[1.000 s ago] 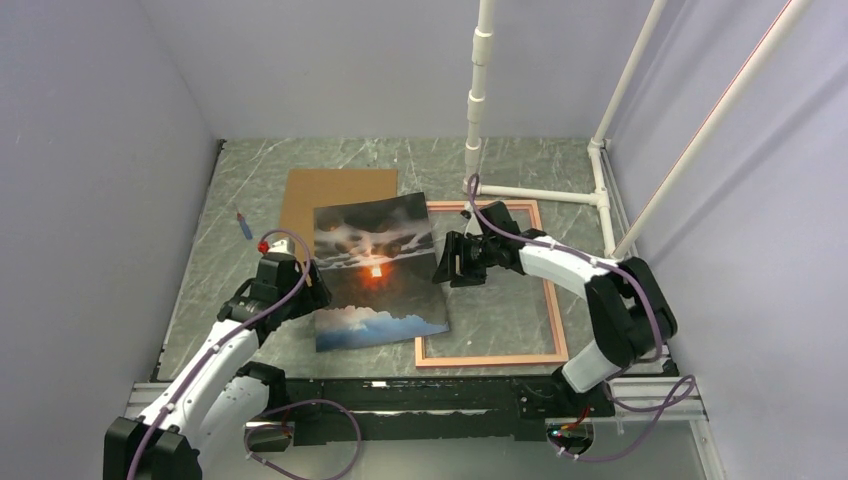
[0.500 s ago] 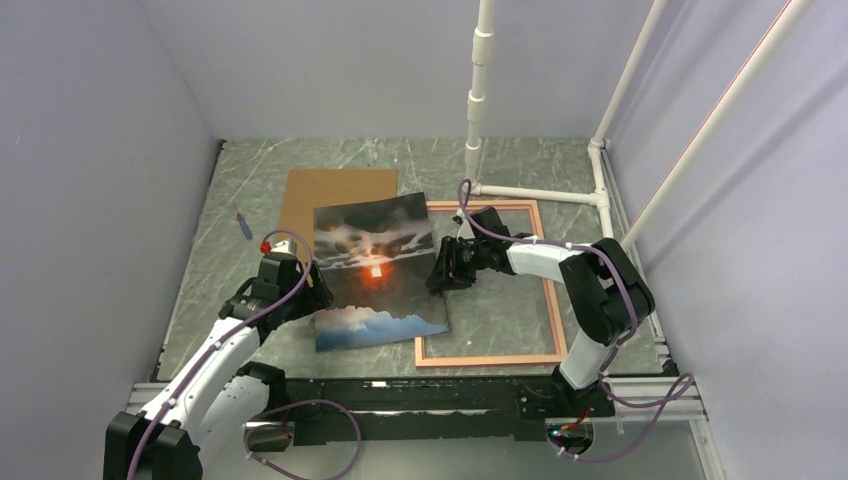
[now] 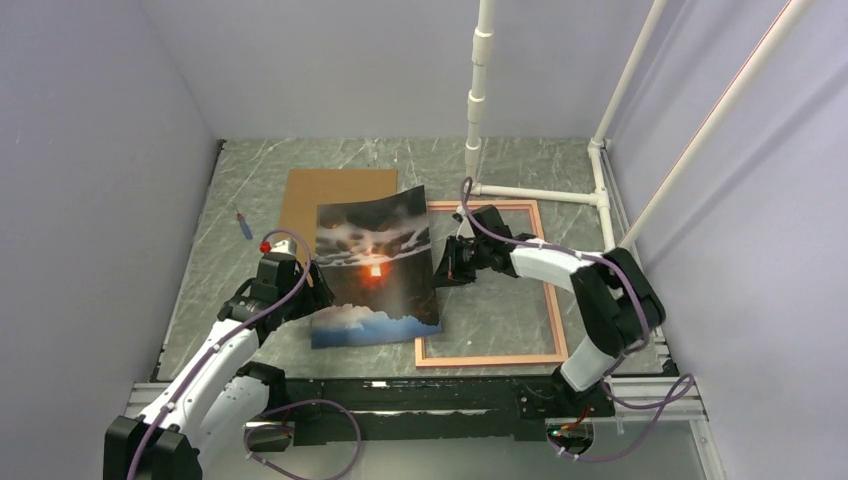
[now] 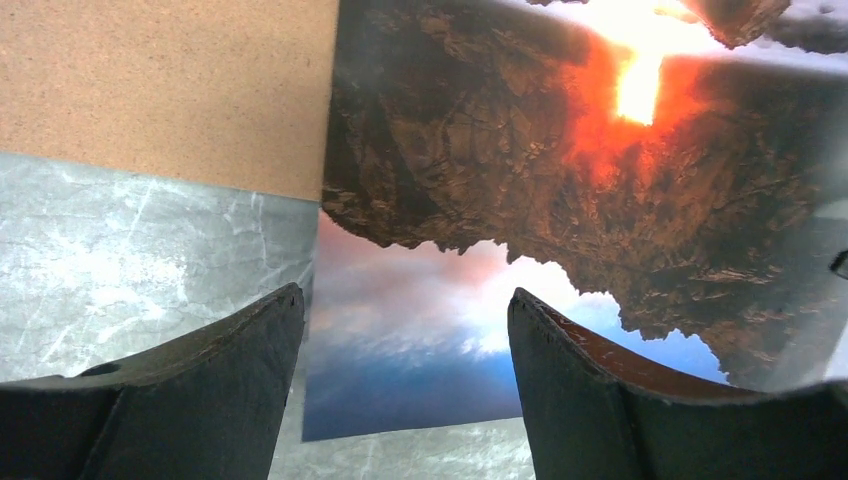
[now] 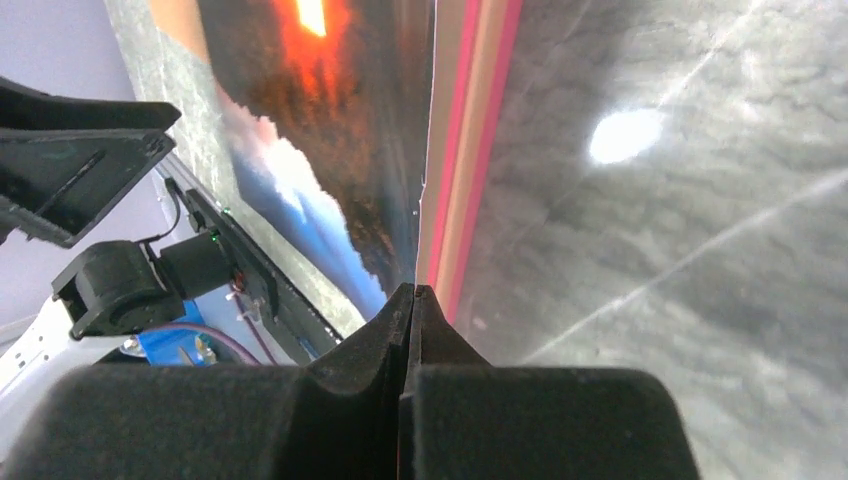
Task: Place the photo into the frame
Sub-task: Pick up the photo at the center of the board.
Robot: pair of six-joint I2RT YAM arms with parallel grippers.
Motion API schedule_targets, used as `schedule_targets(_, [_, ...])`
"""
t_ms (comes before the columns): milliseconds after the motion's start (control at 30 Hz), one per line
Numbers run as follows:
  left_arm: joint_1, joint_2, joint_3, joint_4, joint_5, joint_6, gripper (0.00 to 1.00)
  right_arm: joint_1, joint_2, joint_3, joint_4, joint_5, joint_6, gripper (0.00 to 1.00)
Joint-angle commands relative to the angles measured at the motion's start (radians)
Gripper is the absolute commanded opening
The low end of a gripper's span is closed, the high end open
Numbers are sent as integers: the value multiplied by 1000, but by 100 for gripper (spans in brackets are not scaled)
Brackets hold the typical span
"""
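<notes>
The photo [image 3: 375, 270] of dark rocks and a glowing sun lies left of centre, its right edge raised and bowed off the table. My right gripper [image 3: 440, 268] is shut on that right edge; in the right wrist view the photo [image 5: 330, 150] runs edge-on into the closed fingertips of the right gripper [image 5: 412, 290]. The reddish-pink frame [image 3: 490, 358] lies flat at the right, its left rail [image 5: 470, 130] just under the lifted edge. My left gripper [image 4: 405, 310] stands open above the photo's [image 4: 560, 200] left edge, holding nothing.
A brown backing board [image 3: 335, 190] lies behind the photo, partly under it. A small blue and red pen-like item [image 3: 243, 226] rests at the left. White pipes [image 3: 535, 193] stand at the back right. Walls enclose the marbled table [image 3: 500, 310].
My right gripper has moved left to the photo's right edge and shut on it. That edge has risen and the photo now bows upward. The left arm has stayed put.
</notes>
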Motion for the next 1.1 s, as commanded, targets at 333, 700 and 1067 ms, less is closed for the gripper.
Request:
schedule_targets(333, [-8,-38,29,47,78,-37,77,-16,-683,331,-789,596,-165,0])
schedule_targets(700, [-74,30,45,94,70,-63,76,-17,-706,764,-1179,861,-224,0])
schedule_targets(1067, [-109,61,45,109,51,-72,77,-16,-563,829,-1220,781,-278,0])
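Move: The right gripper is already shut on the photo's right edge. The middle of the frame it is carried to lies about 10 cm to its right, 2 cm ahead and 4 cm lower. The photo's middle is some 13 cm left and 3 cm ahead of this gripper, and the bare board's middle 21 cm left and 12 cm ahead. From the open left gripper, the frame's middle lies roughly 32 cm right, 6 cm ahead and 5 cm below. Keep the right gripper pinched on the photo's edge and swing it quickly up about 33 cm and some 19 cm to the right, over the frame's right half. Turn the wrist clockwise as you go, so the fingers come round from pointing left to pointing forward and down, then sink about 5 cm. Bring the open, empty left gripper about 4 cm right. ##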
